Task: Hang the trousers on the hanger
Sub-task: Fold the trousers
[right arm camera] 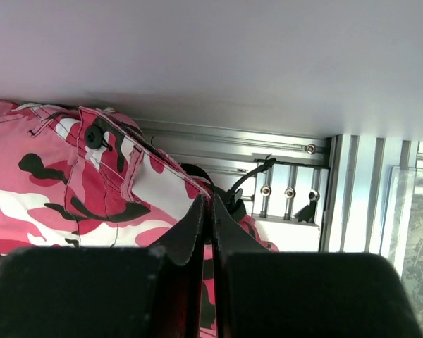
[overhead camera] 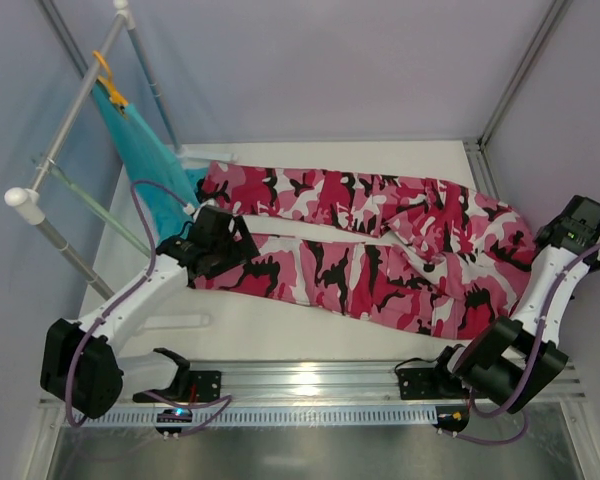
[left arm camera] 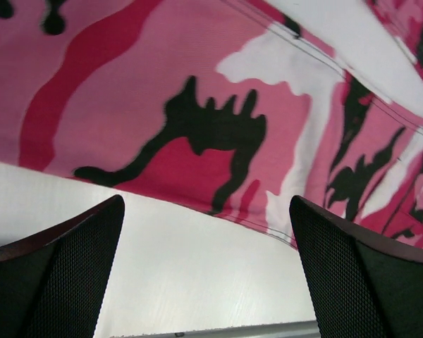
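The pink camouflage trousers (overhead camera: 380, 250) lie flat across the table, leg ends to the left, waist to the right. My left gripper (overhead camera: 223, 258) hovers open over the nearer leg's end. In the left wrist view its fingers (left arm camera: 63, 267) stand wide apart, with the trousers (left arm camera: 162, 105) hem and bare table between them. My right gripper (overhead camera: 552, 238) is at the waist by the right edge. In the right wrist view it (right arm camera: 208, 201) is shut, and a raised fold of the trousers (right arm camera: 49, 190) waistband runs into its tips. The pale green hanger (overhead camera: 95, 205) hangs on the rack at the left.
A white tube rack (overhead camera: 65, 130) stands at the left edge, carrying an orange hanger (overhead camera: 108, 75) with a teal garment (overhead camera: 145, 150). A metal rail (overhead camera: 310, 380) with both arm bases runs along the near edge of the white table (overhead camera: 280, 330). Frame posts rise at the back corners.
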Controlling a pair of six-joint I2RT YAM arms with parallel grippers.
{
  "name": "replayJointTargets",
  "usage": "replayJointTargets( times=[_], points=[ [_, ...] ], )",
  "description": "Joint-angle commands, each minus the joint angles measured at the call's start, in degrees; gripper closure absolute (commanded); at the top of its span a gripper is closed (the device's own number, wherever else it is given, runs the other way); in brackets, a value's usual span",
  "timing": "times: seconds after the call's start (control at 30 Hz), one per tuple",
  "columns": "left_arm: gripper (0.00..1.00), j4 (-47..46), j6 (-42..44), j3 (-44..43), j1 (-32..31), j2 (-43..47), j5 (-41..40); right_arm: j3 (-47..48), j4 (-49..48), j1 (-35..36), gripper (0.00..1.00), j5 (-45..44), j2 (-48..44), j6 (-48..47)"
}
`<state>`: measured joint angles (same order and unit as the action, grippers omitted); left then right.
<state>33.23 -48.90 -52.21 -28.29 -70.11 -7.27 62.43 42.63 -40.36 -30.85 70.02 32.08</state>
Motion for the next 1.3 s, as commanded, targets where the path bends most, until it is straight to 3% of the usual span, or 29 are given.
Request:
replayJointTargets(
  times=[0.0, 0.23, 0.37, 0.43, 0.5, 0.83, 1.0, 1.13, 1.17, 1.27],
  points=[
    [0.01, 1.5, -4.4, 3.1, 5.2, 2.1, 0.9, -1.0, 0.1, -0.2, 0.96, -3.4, -4.1, 0.0],
    [0.09, 4.7, -14.2, 8.2, 8.7, 6.8, -4.6, 1.1, -0.3, -0.6, 0.96, 3.5, -3.8, 0.6],
    [0.34, 4.1, -24.7, 14.3, 12.2, 8.0, -6.9, 1.1, -0.3, -0.6, 0.96, 3.7, -4.5, -0.3],
    [0.33, 4.5, -28.7, 14.8, 13.3, 7.4, -8.9, 0.3, -0.6, -0.6, 0.96, 4.9, -5.0, -0.3],
    [0.26, 4.9, -30.0, 14.4, 14.6, 6.0, -9.3, -0.4, -1.2, -0.5, 0.96, 5.3, -5.3, -0.3],
    [0.24, -1.4, -32.7, 12.3, 15.1, -6.3, -7.2, -1.9, -1.8, -0.5, 0.96, 4.7, -5.9, -0.6],
    [0.28, -1.7, -33.0, 11.5, 15.1, -11.3, -6.6, -1.9, -2.0, -0.6, 0.96, 4.3, -5.7, -0.7],
    [0.44, -0.8, -32.4, 11.5, 15.1, -11.5, -7.1, -0.7, -1.2, -0.6, 0.96, 3.5, -5.6, -0.8],
    [0.58, -0.6, -32.2, 11.5, 15.1, -11.1, -7.2, -0.5, -1.0, -0.6, 0.96, 3.4, -5.6, -0.7],
    [0.86, 0.8, -30.8, 10.5, 15.1, -9.1, -8.5, 0.8, 0.3, -0.6, 0.96, 2.9, -5.6, -0.4]
  ],
)
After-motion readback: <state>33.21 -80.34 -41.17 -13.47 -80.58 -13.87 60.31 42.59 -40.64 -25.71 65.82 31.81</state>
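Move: The near leg's front edge, just short of its cuff, lies about 10 cm to the left of the left hand, a centimetre back and some 12 cm below. From the left hand, the far leg's cuff is roughly 21 cm ahead and 10 cm left, the inner end of the rack's foot bar about 10 cm back and 10 cm left, both at table height. The right hand has that near-leg edge some 80 cm to its left, 8 cm ahead and 17 cm lower. Leftward and down, the left hand swings about 10 cm over the near leg towards its cuff, easing back a little and turning some 45 degrees counter-clockwise. Low at the table it nudges forward around 3 cm onto the leg's edge, then its open fingers close and pinch the cloth. The right hand stays nearly put, still gripping the trousers' waistband. ##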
